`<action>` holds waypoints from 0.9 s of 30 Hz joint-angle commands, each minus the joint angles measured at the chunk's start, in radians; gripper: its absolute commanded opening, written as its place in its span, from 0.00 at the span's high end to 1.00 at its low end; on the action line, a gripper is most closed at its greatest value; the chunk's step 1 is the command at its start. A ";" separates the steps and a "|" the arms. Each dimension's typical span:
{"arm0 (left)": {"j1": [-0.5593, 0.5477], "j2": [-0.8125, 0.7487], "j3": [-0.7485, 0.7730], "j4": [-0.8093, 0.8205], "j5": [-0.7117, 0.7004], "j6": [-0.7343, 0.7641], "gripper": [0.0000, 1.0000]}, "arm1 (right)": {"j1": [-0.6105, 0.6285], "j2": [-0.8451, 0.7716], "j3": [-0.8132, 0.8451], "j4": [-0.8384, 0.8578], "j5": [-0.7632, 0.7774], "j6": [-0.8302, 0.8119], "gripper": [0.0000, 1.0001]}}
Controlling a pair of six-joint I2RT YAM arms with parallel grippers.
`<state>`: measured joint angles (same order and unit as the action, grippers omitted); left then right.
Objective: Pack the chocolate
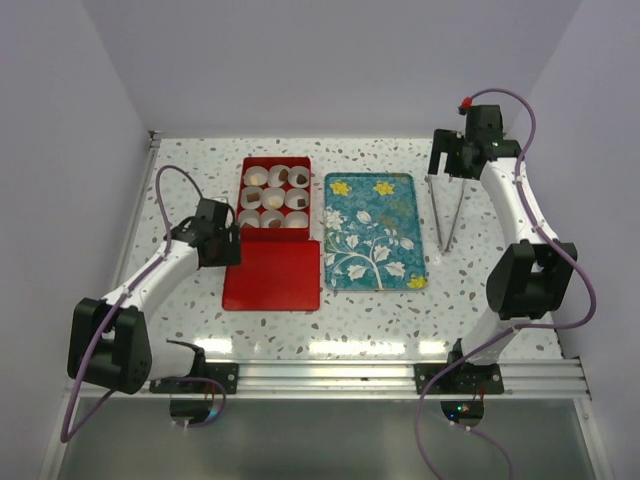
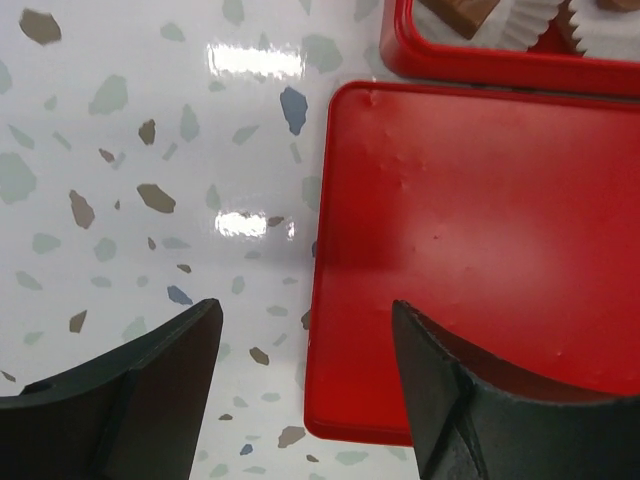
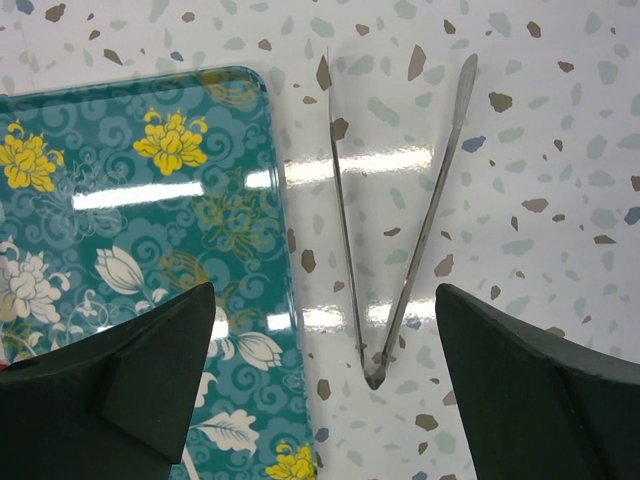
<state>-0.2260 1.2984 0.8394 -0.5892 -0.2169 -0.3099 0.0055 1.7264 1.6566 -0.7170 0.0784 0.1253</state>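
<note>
The chocolate pieces [image 1: 298,179], brown and cream, lie in white paper cups inside a red box [image 1: 246,190] at the back left. Two brown pieces show at the top of the left wrist view. My left gripper [image 1: 230,250] is open and empty, its jaws [image 2: 305,335] straddling the left edge of the flat red lid [image 2: 480,230]. My right gripper [image 1: 447,172] is open and empty above metal tongs [image 3: 400,240], its fingertips [image 3: 325,320] hovering over the open end of the tongs.
The red lid [image 1: 272,274] lies in front of the box. A teal tray [image 1: 373,231] with a flower print lies right of it and shows only its print [image 3: 130,200]. The tongs [image 1: 447,212] lie on the speckled table right of the tray. Walls enclose the table.
</note>
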 commanded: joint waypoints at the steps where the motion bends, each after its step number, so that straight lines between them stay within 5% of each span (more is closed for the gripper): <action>1: -0.012 -0.013 -0.048 0.048 -0.027 -0.102 0.28 | -0.002 -0.056 0.012 0.033 -0.043 0.020 0.05; 12: -0.013 -0.013 -0.178 0.144 -0.059 -0.164 0.53 | -0.004 -0.082 -0.017 0.053 -0.057 0.013 0.05; 23: -0.013 0.088 -0.220 0.235 -0.027 -0.143 0.60 | -0.002 -0.100 -0.020 0.048 -0.052 0.002 0.05; 27: -0.013 0.145 -0.207 0.236 -0.021 -0.136 0.83 | -0.002 -0.108 -0.020 0.048 -0.049 -0.001 0.05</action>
<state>-0.2329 1.3808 0.6460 -0.3725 -0.2394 -0.4541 0.0055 1.6665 1.6424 -0.6918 0.0338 0.1310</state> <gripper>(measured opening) 0.215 0.946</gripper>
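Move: The red lid's left edge runs almost beneath the empty left hand, about 2 cm back and 7 cm below; the lid's middle is some 11 cm to the right of the hand, 2 cm back and 7 cm down. The chocolate box stands about 18 cm ahead and 11 cm right, the patterned tray roughly 9 cm ahead and 35 cm right, both lower. From the right hand the lid lies some 40 cm left, 20 cm back and 21 cm below. Down and a little back, the left hand sinks about 6.5 cm to the lid's left edge, then eases some 2 cm forward again near the bottom, turning slightly counter-clockwise. Its fingers, already partly closed, narrow until one stands on either side of the edge, starting to pinch it. The open right hand rises about 2 cm, away from the metal tongs. ##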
